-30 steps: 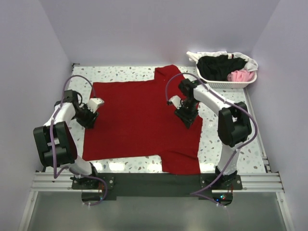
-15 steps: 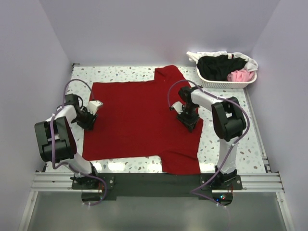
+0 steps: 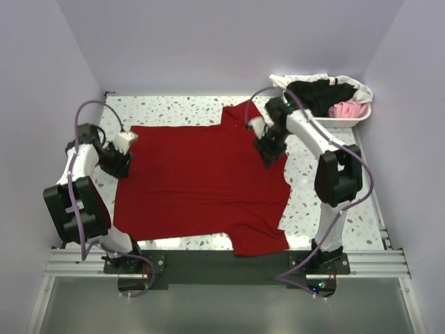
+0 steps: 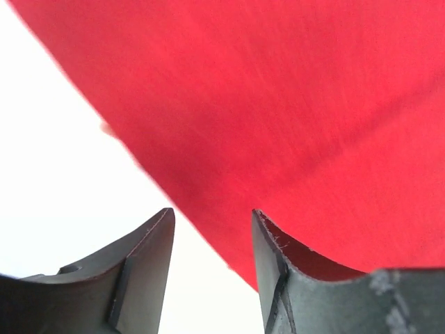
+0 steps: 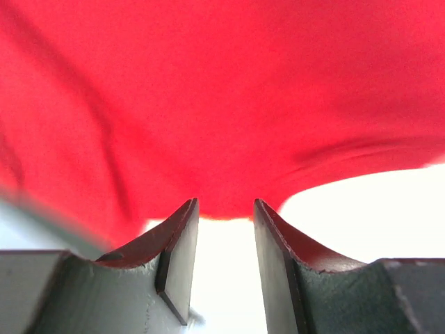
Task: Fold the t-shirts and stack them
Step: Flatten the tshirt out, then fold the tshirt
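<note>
A large dark red t-shirt [image 3: 201, 181] lies spread flat over the middle of the speckled table [image 3: 174, 106]. My left gripper [image 3: 116, 161] is low at the shirt's left edge. In the left wrist view the left gripper [image 4: 212, 210] is open, and the red t-shirt's [image 4: 278, 104] edge runs slantwise past its tips. My right gripper [image 3: 270, 149] is at the shirt's far right, near the upper sleeve. In the right wrist view the right gripper [image 5: 225, 200] is open, with the red t-shirt's [image 5: 208, 104] edge just ahead of the tips and bare table in the gap.
A white slotted basket [image 3: 348, 122] stands at the back right corner and holds a black garment [image 3: 316, 94], a pink one [image 3: 348, 109] and a white one [image 3: 313, 78]. White walls close in the table on three sides.
Both grippers have moved toward the back of the table, the left one also outward to the left. The shirt's left and right edges have shifted slightly. Both pairs of jaws stand a little wider.
</note>
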You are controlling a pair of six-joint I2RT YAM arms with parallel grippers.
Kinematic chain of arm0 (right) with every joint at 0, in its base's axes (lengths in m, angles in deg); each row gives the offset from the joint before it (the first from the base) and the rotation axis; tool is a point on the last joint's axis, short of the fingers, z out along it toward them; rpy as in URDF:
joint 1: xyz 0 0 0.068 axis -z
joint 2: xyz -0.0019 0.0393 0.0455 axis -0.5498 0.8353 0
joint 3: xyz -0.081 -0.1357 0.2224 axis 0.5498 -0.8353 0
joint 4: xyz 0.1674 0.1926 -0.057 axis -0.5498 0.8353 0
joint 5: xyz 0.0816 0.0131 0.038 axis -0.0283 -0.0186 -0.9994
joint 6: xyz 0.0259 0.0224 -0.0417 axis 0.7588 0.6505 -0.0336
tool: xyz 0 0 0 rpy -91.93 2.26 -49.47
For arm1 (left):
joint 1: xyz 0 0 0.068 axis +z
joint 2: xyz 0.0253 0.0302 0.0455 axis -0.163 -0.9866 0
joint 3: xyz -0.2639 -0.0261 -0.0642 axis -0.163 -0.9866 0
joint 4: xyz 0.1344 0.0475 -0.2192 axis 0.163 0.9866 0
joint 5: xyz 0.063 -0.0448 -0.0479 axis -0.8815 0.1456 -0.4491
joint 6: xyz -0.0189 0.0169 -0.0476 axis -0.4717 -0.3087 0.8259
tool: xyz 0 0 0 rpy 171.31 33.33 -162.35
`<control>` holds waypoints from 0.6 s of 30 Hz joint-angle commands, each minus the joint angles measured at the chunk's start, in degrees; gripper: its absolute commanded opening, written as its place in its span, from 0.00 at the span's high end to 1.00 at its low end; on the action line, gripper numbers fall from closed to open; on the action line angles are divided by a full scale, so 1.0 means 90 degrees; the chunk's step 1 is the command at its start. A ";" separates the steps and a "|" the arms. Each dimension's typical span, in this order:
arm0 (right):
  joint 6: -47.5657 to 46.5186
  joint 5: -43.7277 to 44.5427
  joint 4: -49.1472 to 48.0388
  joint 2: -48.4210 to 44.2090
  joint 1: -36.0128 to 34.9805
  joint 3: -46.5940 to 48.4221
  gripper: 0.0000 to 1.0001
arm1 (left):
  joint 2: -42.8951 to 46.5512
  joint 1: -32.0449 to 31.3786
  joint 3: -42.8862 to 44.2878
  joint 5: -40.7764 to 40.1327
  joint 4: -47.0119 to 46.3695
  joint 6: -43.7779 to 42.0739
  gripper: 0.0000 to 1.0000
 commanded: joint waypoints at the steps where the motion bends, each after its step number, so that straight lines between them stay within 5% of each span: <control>1: 0.0822 -0.0107 -0.0450 0.0285 0.0596 0.1630 0.58 | -0.0125 0.0048 0.1402 0.1145 -0.0285 0.0442 0.46; 5: 0.1537 0.0489 -0.1307 0.1290 0.0743 0.3006 0.59 | -0.0585 0.0038 0.2127 0.1312 -0.1223 0.1244 0.44; 18: 0.2758 0.1339 -0.3663 0.2971 0.0783 0.4289 0.59 | -0.2059 0.0048 0.3221 0.1332 -0.2592 0.2349 0.43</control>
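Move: The shirt's far left corner lies about 24 cm straight ahead of the left hand and 6 cm below it; the near left corner is some 21 cm back and 4 cm right. From the right hand, the far sleeve is roughly 35 cm ahead, 9 cm to its left and 8 cm down. The near sleeve lies about 28 cm back and 5 cm left of that hand, the basket some 40 cm ahead and 32 cm right. Swinging quickly forward in low arcs over the red shirt, both open hands head for its far side: the left some 18 cm along the left edge towards the far corner, the right about 25 cm towards the far sleeve. Each rises first, then sinks again; the fingers tip outward to point more forward, and the right hand also turns clockwise. ##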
